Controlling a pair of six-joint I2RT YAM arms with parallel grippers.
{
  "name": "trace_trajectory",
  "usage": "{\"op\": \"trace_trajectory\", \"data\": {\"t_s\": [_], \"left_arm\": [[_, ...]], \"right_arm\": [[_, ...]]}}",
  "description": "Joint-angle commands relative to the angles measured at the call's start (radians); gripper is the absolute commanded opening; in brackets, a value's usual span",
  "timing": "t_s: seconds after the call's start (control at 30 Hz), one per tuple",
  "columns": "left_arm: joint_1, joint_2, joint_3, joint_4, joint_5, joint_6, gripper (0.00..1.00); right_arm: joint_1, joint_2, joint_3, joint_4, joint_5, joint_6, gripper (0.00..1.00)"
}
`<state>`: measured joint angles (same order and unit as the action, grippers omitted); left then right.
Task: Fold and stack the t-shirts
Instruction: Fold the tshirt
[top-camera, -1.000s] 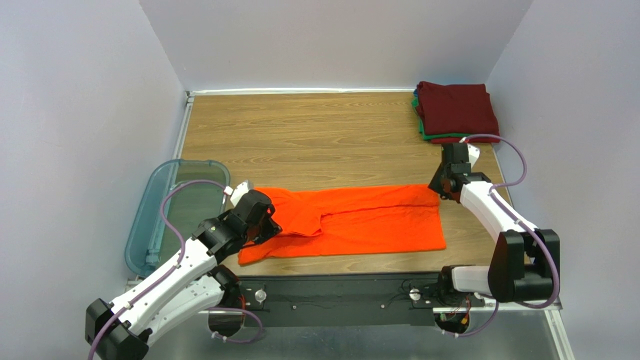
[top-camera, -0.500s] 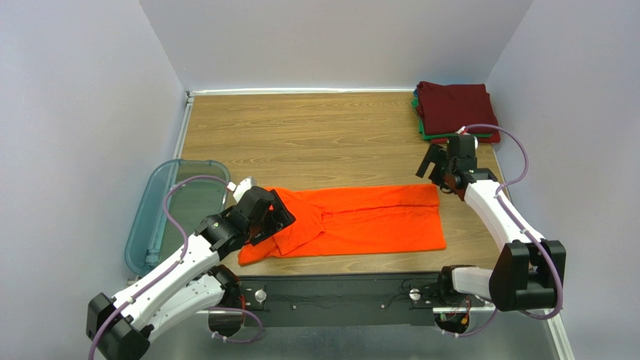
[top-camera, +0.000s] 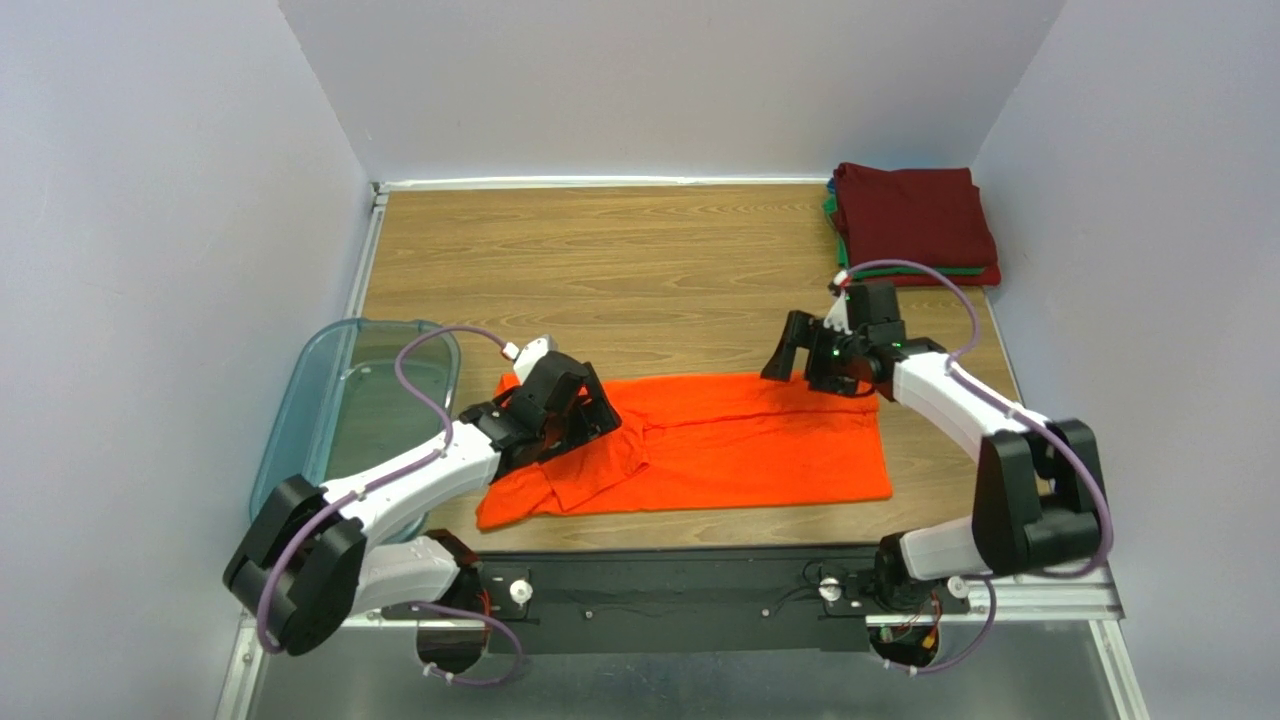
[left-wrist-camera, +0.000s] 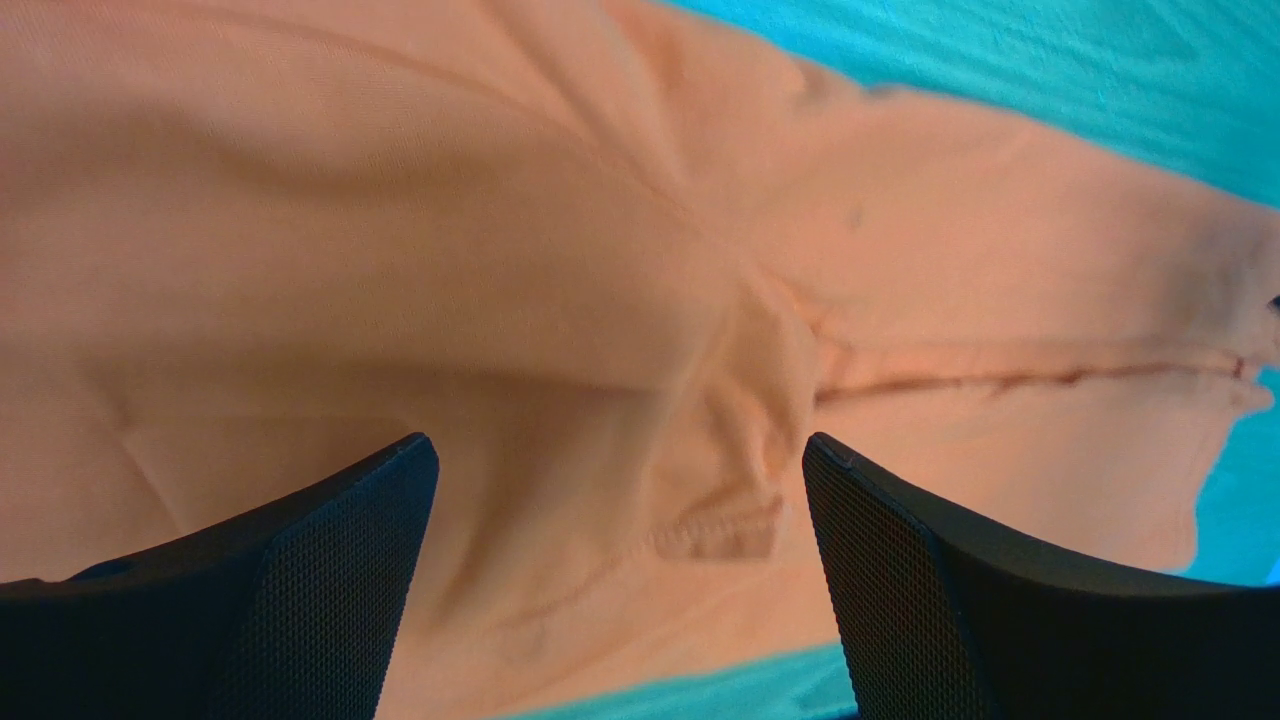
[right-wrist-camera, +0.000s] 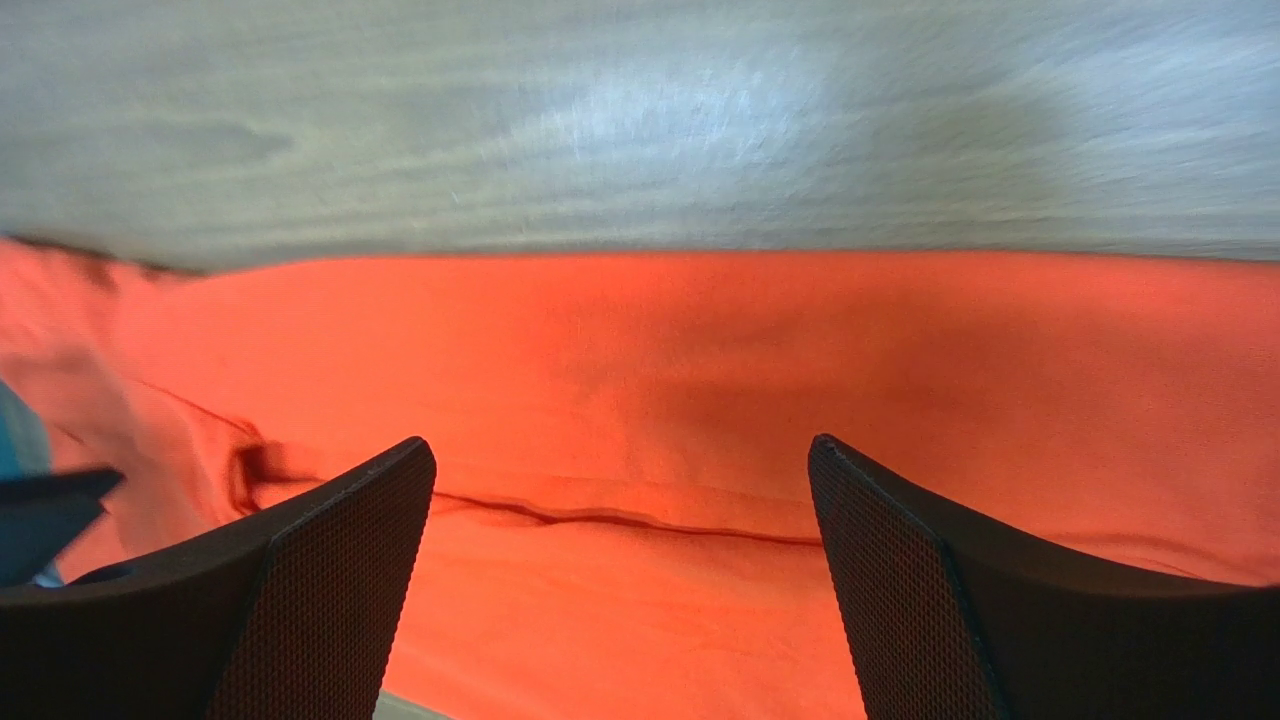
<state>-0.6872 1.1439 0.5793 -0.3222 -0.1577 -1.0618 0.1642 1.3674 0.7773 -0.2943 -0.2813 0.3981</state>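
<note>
A bright orange t-shirt (top-camera: 736, 438) lies folded into a long band on the wooden table, its left end rumpled. My left gripper (top-camera: 591, 416) hovers over that rumpled end, open, with only cloth (left-wrist-camera: 601, 300) below its fingers. My right gripper (top-camera: 792, 354) is open above the shirt's far edge, right of centre. In the right wrist view a fold line crosses the orange cloth (right-wrist-camera: 721, 390) between the empty fingers. Other folded t-shirts (top-camera: 914, 219) are stacked at the far right corner, dark maroon on top, with green and red edges beneath.
A translucent blue-grey plastic bin (top-camera: 334, 393) sits at the table's left edge, beside my left arm. Grey walls close in the table on the left, back and right. Bare wood (top-camera: 601, 270) lies beyond the shirt.
Both grippers have opened and let go of the orange shirt. The left one moved right over the shirt's left end. The right one swung left along the far edge.
</note>
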Motion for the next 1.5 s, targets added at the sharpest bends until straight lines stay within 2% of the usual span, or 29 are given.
{"op": "trace_trajectory", "data": {"t_s": [0.0,0.07,0.2,0.4,0.5,0.57,0.6,0.63,0.7,0.8,0.97,1.0,1.13,1.33,1.47], "left_arm": [[0.049,0.08,-0.032,0.138,0.003,0.052,0.98],[0.067,0.143,-0.038,0.188,0.053,0.089,0.98],[0.103,0.244,-0.016,0.192,0.046,0.12,0.98],[0.192,0.419,0.117,0.226,-0.012,0.204,0.98],[0.207,0.557,0.298,0.181,0.009,0.288,0.98],[0.207,0.67,0.446,0.181,0.0,0.322,0.98],[0.213,0.718,0.567,0.145,-0.018,0.319,0.98],[0.215,0.823,0.636,0.124,-0.008,0.327,0.98],[0.213,0.93,0.773,0.059,0.021,0.359,0.98],[0.209,1.111,1.116,-0.05,0.032,0.382,0.98],[0.186,1.327,1.447,-0.101,0.141,0.439,0.98],[0.184,1.355,1.546,-0.121,0.153,0.444,0.98],[0.179,1.494,1.726,-0.164,0.224,0.462,0.98],[0.181,1.472,1.67,-0.109,0.195,0.438,0.98],[0.193,1.502,1.722,-0.15,0.165,0.408,0.98]], "right_arm": [[0.023,0.1,-0.009,0.058,-0.033,-0.022,1.0],[0.024,0.156,0.005,0.067,-0.022,-0.03,1.0],[0.026,0.199,0.004,0.07,-0.015,-0.022,1.0],[0.058,0.133,-0.119,0.064,-0.004,0.025,1.0],[0.101,0.046,-0.18,0.043,0.007,0.08,1.0],[0.173,0.0,-0.237,0.031,0.033,0.119,1.0],[0.223,-0.043,-0.252,0.026,0.066,0.183,1.0],[0.245,-0.059,-0.28,0.023,0.064,0.208,1.0],[0.296,-0.096,-0.306,0.02,0.059,0.287,1.0],[0.44,-0.18,-0.342,0.021,0.065,0.373,1.0],[0.624,-0.127,-0.371,0.131,-0.022,0.426,1.0],[0.696,-0.11,-0.357,0.156,0.0,0.444,1.0],[0.814,-0.033,-0.302,0.175,0.051,0.472,1.0],[0.848,0.019,-0.257,0.179,0.076,0.476,1.0],[0.848,-0.007,-0.248,0.178,0.112,0.476,1.0]]}}
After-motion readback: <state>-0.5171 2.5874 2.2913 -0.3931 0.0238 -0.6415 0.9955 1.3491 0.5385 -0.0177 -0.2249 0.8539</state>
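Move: The orange t-shirt lies folded into a long strip running left to right beneath both my hands. Its middle is about 12 cm to the right, 5 cm back and 3 cm below my left hand, and roughly 17 cm left, 9 cm back and 4 cm below my right. The plastic tub sits some 38 cm to the left of my left hand and about 3 cm back; the folded stack is about 35 cm ahead and 20 cm right of my right hand. I press both wide-open hands down onto the strip, my left sinking about 2.5 cm and my right 4 cm. Then I drag the cloth round: my left hand pushes its left part forward some 35 cm, curving right towards the far edge, while my right pulls the other end back and left about 20 cm each way, its wrist turning some 25 degrees counter-clockwise. ##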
